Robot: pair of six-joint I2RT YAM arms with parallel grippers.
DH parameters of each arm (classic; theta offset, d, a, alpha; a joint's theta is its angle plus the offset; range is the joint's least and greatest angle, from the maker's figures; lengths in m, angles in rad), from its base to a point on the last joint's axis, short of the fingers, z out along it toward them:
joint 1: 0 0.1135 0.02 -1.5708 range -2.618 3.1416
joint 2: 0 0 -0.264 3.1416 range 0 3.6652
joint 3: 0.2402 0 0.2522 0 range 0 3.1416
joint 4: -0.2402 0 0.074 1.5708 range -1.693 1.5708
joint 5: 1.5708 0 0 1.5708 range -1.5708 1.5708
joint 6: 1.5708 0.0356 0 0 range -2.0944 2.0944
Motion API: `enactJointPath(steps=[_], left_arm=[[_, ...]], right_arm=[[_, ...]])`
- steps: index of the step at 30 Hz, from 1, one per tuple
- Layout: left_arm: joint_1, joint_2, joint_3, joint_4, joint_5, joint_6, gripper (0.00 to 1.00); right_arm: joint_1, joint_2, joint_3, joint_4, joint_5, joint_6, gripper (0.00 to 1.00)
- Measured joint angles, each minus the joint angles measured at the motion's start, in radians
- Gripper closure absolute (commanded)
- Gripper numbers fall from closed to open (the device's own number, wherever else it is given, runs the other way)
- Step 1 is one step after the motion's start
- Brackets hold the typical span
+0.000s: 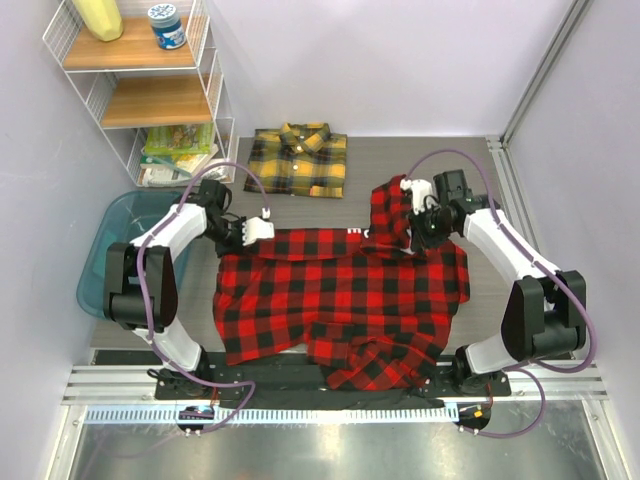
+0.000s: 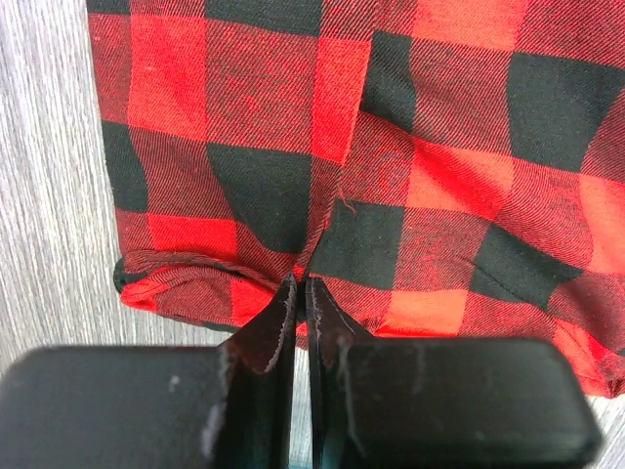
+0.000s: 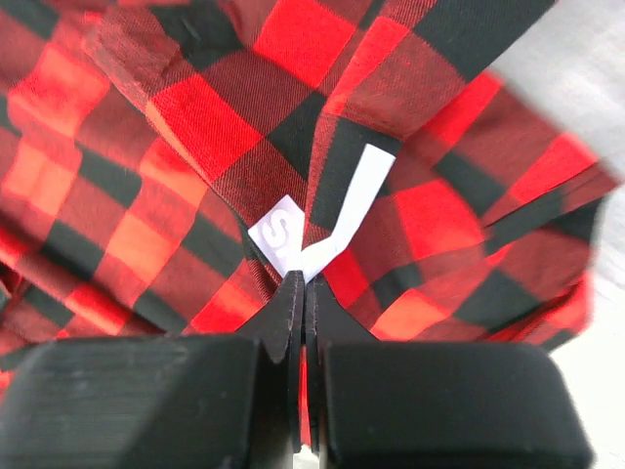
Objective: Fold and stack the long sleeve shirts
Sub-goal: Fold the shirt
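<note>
The red-and-black long sleeve shirt [image 1: 340, 300] lies spread across the middle of the table, its near hem rumpled. My left gripper [image 1: 260, 229] is at the shirt's far left corner, and its jaws [image 2: 298, 285] are pinched on a fold of the red cloth [image 2: 439, 147]. My right gripper [image 1: 416, 224] holds the far right part bunched up off the table. In the right wrist view its jaws [image 3: 304, 278] are shut on red cloth next to white lettering [image 3: 283, 234]. The yellow-and-black shirt [image 1: 297, 160] lies folded at the back.
A white wire shelf [image 1: 150, 90] with a jar and packets stands at the back left. A teal bin [image 1: 105, 255] sits beside the left arm. Metal frame posts [image 1: 535, 80] rise at the back right. Bare grey table [image 2: 49, 176] borders the red shirt's left edge.
</note>
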Motion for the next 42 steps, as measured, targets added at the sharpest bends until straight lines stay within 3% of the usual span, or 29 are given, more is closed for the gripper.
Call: enactJointPath(steps=[13,16,17,20,21,22,25,28,29,30,34,42], left_arm=[[-0.011,-0.016,0.061,-0.072,0.002,-0.055,0.96],[-0.012,-0.016,0.063,-0.098,-0.002,-0.052,0.91],[-0.013,-0.016,0.062,-0.105,-0.005,-0.05,0.85],[-0.017,-0.008,0.061,-0.118,-0.013,-0.042,0.69],[-0.019,-0.002,0.059,-0.122,-0.018,-0.04,0.65],[-0.021,0.005,0.058,-0.128,-0.023,-0.039,0.62],[-0.023,0.018,0.058,-0.146,-0.028,-0.038,0.48],[-0.023,0.017,0.069,-0.182,-0.022,-0.053,0.42],[-0.023,0.016,0.081,-0.194,-0.015,-0.066,0.15],[-0.023,0.014,0.099,-0.206,-0.007,-0.08,0.1],[-0.023,-0.038,0.174,-0.183,0.058,-0.189,0.0],[-0.023,-0.256,0.21,0.027,0.172,-0.559,0.0]], right_arm=[[-0.024,-0.007,-0.015,-0.005,0.038,-0.016,0.99],[-0.034,-0.008,0.01,-0.006,0.035,-0.033,0.99],[-0.034,-0.01,0.011,-0.008,0.031,-0.042,0.97],[-0.031,-0.015,-0.007,-0.017,0.01,-0.055,0.74],[-0.025,-0.018,-0.025,-0.016,0.004,-0.056,0.63],[-0.016,-0.021,-0.052,-0.019,-0.007,-0.061,0.44],[0.008,-0.022,-0.103,-0.063,-0.043,-0.068,0.27],[0.008,-0.023,-0.092,-0.105,-0.084,-0.067,0.23],[-0.005,-0.021,-0.076,-0.111,-0.095,-0.066,0.23],[-0.028,-0.014,-0.041,-0.114,-0.108,-0.053,0.23],[-0.111,0.103,0.159,-0.063,-0.109,0.021,0.23],[-0.151,0.517,0.505,0.134,-0.099,0.189,0.2]])
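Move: The left gripper holds the left end of the red shirt's folded-back edge; its laying spot is about 3 cm back and 2 cm below, with the blue tub some 25 cm to its left. The right gripper holds the cloth at the white tag, to be laid about 5 cm back and 5 cm lower. From the right gripper, the sleeve end is roughly 18 cm ahead and 6 cm left, the white lettering 5 cm ahead and 15 cm left. Draw both grippers back towards the robot to finish the fold, the left some 3 cm, the right about 5 cm and a little down, opening both to let go of the cloth. Then lift the left about 16 cm, easing right and tilting, while the right sweeps forward some 22 cm past the sleeve's right side towards its end, turning slightly clockwise. ##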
